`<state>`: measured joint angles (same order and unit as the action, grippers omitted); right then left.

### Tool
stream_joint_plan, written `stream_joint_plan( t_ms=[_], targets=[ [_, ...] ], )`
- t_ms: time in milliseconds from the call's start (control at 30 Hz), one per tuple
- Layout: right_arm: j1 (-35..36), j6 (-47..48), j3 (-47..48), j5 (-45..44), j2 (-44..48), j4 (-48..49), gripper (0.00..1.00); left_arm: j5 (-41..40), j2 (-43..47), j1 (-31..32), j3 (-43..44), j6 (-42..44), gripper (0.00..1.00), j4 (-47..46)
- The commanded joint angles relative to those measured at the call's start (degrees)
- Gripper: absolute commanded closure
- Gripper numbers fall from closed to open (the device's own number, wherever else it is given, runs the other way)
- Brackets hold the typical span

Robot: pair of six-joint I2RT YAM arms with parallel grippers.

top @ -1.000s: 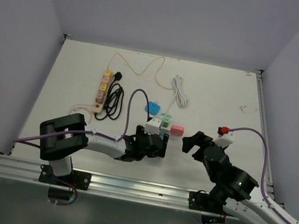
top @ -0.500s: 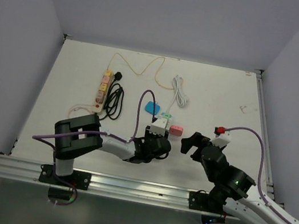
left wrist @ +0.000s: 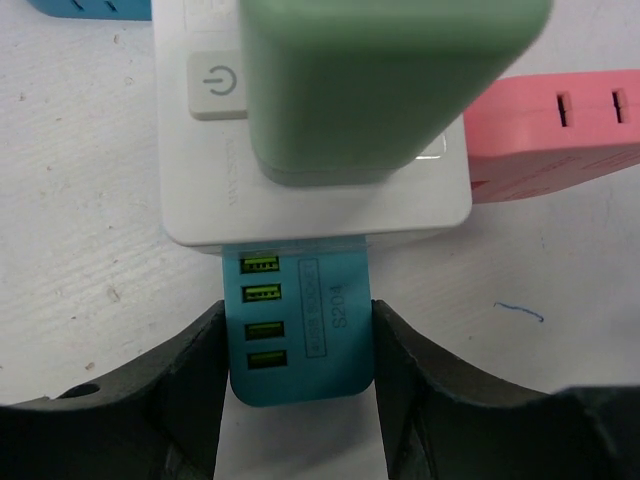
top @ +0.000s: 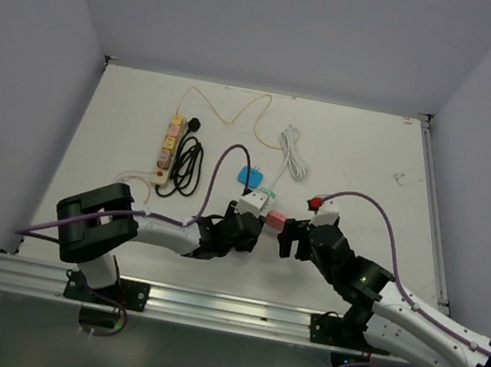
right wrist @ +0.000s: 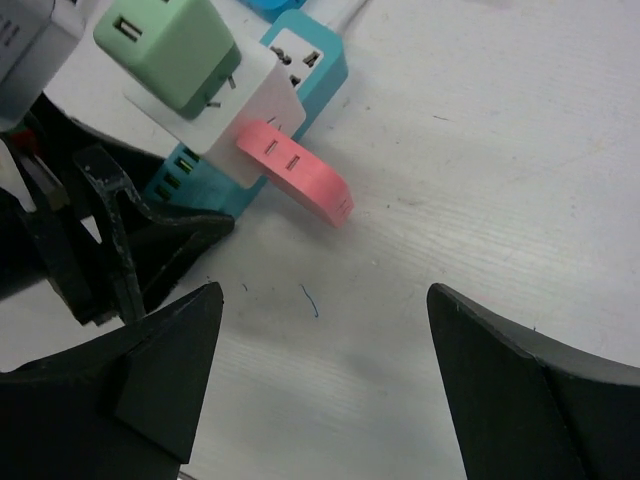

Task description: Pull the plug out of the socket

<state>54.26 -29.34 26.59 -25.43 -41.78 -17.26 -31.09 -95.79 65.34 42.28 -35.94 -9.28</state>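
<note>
A blue socket block (left wrist: pixel 300 330) lies on the table with a white adapter (left wrist: pixel 300 210) on top of it. A green plug (left wrist: pixel 380 90) sits in the adapter's top and a pink plug (left wrist: pixel 550 140) sticks out of its side. My left gripper (left wrist: pixel 298 370) is shut on the near end of the blue socket block, with both fingers pressed to its sides. My right gripper (right wrist: pixel 325 300) is open just short of the pink plug (right wrist: pixel 300 175), touching nothing. From above, the two grippers (top: pixel 242 230) (top: pixel 288 239) face each other across the pink plug (top: pixel 275 220).
A long beige power strip (top: pixel 169 146) with a coiled black cable (top: pixel 187 166) lies at the back left. A white coiled cable (top: pixel 294 149) and a small blue item (top: pixel 252 175) lie behind the socket block. White walls enclose the table.
My left gripper has closed on the blue socket block. My right arm has moved left, bringing its open jaws up to the pink plug.
</note>
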Motion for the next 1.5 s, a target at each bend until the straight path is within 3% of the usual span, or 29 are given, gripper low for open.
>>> stream_joint_plan(
  t_ms=[0, 100, 233, 667, 767, 933, 1067, 1167, 1467],
  targets=[
    [-0.03, 8.94, 3.73, 5.04, -4.09, 5.48, 0.16, 9.45, 5.25, -2.58, -2.28, 5.79, 1.0, 0.75],
    [-0.12, 11.49, 4.08, 7.32, -7.78, 8.11, 0.23, 14.91, 8.42, -4.69, -4.65, 6.76, 1.0, 1.37],
    [-0.12, 14.74, 4.52, 11.44, -12.08, 12.93, 0.24, 18.78, 12.11, -6.1, -6.51, 8.34, 1.0, 1.98],
    [-3.72, 19.41, 8.48, 20.24, -26.59, 20.95, 0.27, 22.3, 17.21, -7.51, -9.41, 9.58, 1.0, 1.19],
    [-4.08, 19.76, 8.57, 23.05, -27.48, 20.95, 0.34, 22.65, 18.18, -8.56, -10.11, 9.49, 1.0, 1.02],
    [-4.51, 20.55, 7.95, 24.9, -26.69, 20.69, 0.55, 24.23, 18.88, -10.32, -11.17, 9.58, 1.0, 0.14],
    [-4.78, 21.08, 7.51, 24.9, -25.64, 19.54, 0.88, 24.59, 18.71, -11.9, -12.13, 8.44, 1.0, -0.13],
    [-4.95, 20.99, 6.55, 24.9, -24.06, 18.84, 1.0, 26.95, 18.53, -14.96, -13.88, 6.95, 1.0, -1.35],
    [-5.04, 20.29, 5.93, 25.25, -19.31, 13.57, 1.0, 25.03, 12.83, -18.94, -12.4, 4.66, 1.0, 3.38]
  ],
)
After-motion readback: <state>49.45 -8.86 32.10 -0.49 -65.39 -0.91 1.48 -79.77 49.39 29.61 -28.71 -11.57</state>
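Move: The pink plug, stuck in the side of the white cube, lies about 5 cm ahead of the right hand, 5 cm to its left and 5 cm below. From that hand, the cube is some 8 cm ahead, 10 cm left and 5 cm down, with the green plug standing 4 cm above it; the loose blue adapter is about 15 cm ahead, 14 cm left, 8 cm down. From the left hand, already pinching the teal socket's end, the pink plug is about 4 cm ahead, 7 cm right, 2 cm higher. The pink plug is pinched across its sides by the right fingers, which reach left about 8 cm and down nearly 4, turning counter-clockwise some 27 degrees, then shut and ease about a centimetre up and back right with it. Meanwhile the left hand keeps its grip on the teal socket and carries it left and a little back and up, turning clockwise. ##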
